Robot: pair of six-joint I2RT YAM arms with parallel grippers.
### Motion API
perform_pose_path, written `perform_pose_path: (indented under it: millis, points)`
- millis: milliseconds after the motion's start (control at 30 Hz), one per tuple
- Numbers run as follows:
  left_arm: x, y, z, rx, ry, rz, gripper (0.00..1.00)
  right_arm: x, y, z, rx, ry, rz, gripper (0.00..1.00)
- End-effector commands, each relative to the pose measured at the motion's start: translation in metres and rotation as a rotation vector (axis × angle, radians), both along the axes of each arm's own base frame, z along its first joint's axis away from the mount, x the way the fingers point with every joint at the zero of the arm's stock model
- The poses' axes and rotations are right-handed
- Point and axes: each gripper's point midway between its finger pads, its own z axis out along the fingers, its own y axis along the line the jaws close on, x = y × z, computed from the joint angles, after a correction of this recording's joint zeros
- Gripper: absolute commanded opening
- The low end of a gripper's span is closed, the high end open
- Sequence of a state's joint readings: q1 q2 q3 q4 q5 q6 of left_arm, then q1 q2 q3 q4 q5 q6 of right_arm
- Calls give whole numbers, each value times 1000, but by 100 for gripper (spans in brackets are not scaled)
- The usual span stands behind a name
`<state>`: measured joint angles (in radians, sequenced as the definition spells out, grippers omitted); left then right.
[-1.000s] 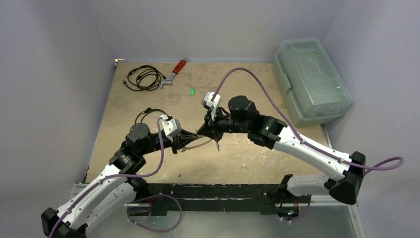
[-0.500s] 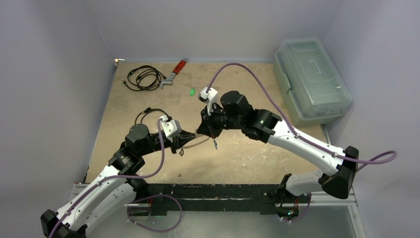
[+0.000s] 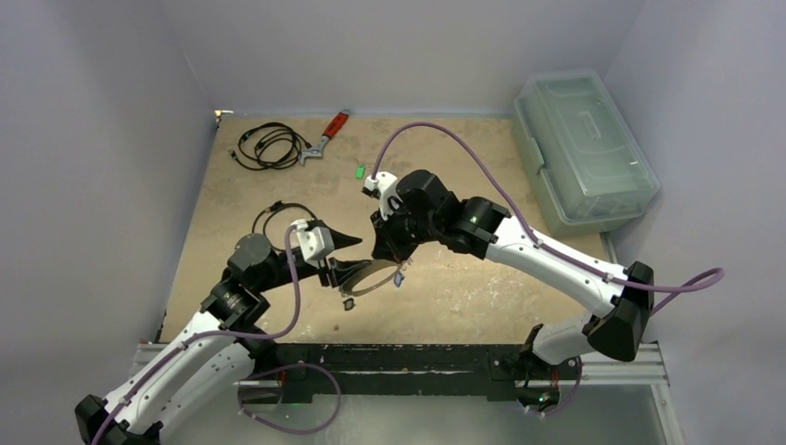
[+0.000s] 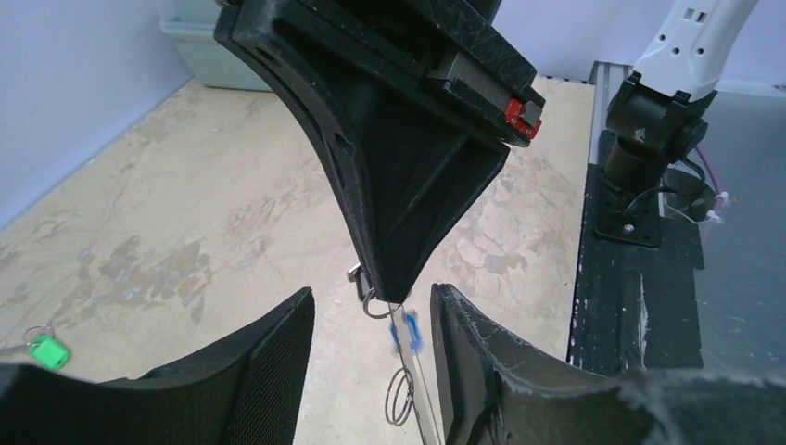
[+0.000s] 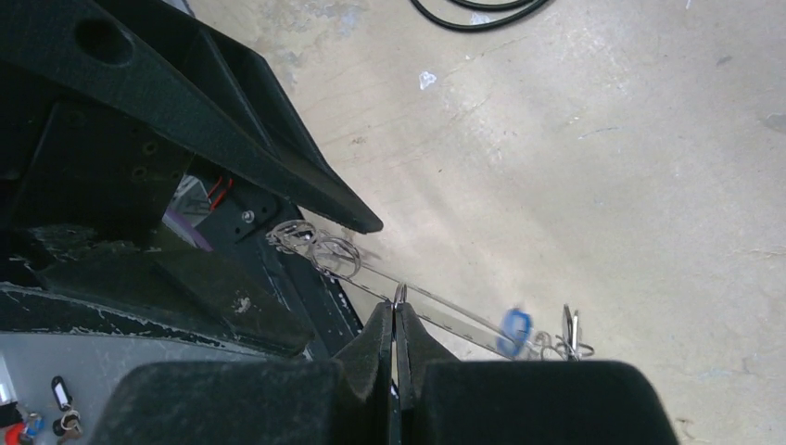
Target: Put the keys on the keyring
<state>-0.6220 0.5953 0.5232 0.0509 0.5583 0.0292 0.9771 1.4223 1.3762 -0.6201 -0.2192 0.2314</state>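
Observation:
The keyring point(image 3: 375, 281), a thin grey metal loop, hangs over the table from my right gripper point(image 3: 382, 256), which is shut on it. In the right wrist view its fingertips point(image 5: 396, 311) pinch a small ring on the loop's band point(image 5: 445, 315). A blue-tagged key point(image 3: 399, 276) point(image 5: 514, 326) point(image 4: 408, 332) dangles from the loop, and a small dark piece point(image 3: 349, 303) hangs at its near-left end. My left gripper point(image 3: 358, 256) point(image 4: 373, 297) is open, its fingers on either side of the loop without gripping it. A green-tagged key point(image 3: 359, 171) point(image 4: 46, 350) lies on the table.
Coiled black cables point(image 3: 269, 146) and a red-handled wrench point(image 3: 326, 137) lie at the back left. A smaller black cable point(image 3: 278, 211) lies behind the left arm. A clear lidded plastic box point(image 3: 582, 148) stands at the right edge.
My left gripper has opened and let go of the keyring. The right arm has turned its gripper and lowered it a little, and the keyring now hangs lower from the right gripper alone.

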Motion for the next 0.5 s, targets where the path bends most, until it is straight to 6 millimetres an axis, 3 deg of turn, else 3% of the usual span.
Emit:
perform_pose_path:
  millis: [0, 300, 467]
  points:
    - [-6, -9, 10, -26, -28, -73, 49, -1, 5, 35, 75, -40, 7, 0]
    - [-11, -17, 4, -23, -12, -130, 69, -2, 0, 42, 77, -54, 3, 0]
    - [-9, -22, 0, -13, -2, -142, 72, -4, 0, 48, 99, -62, 9, 0]
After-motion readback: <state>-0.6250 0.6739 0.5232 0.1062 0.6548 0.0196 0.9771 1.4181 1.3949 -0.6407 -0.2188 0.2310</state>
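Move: The keyring plate stays pinched in the right fingers. Its middle lies about 3 cm back, 3 cm to the right and 4 cm below the left hand; from the right hand it is some 3 cm back, 1 cm left and 2 cm below. The black tag hangs at its near end, roughly 7 cm back, 3 cm left and 5 cm below the left hand. The blue tag sits about 3 cm back, 7 cm right and 5 cm below that same hand. Rightward and slightly down, about 1.5 cm in all, the left hand edges in towards the right fingertips and the keyring, turning some 5 degrees clockwise. Its already half-open fingers spread further, to nearly three quarters, to either side of the plate's edge. The right hand stays nearly still and keeps its pinch on the plate. ##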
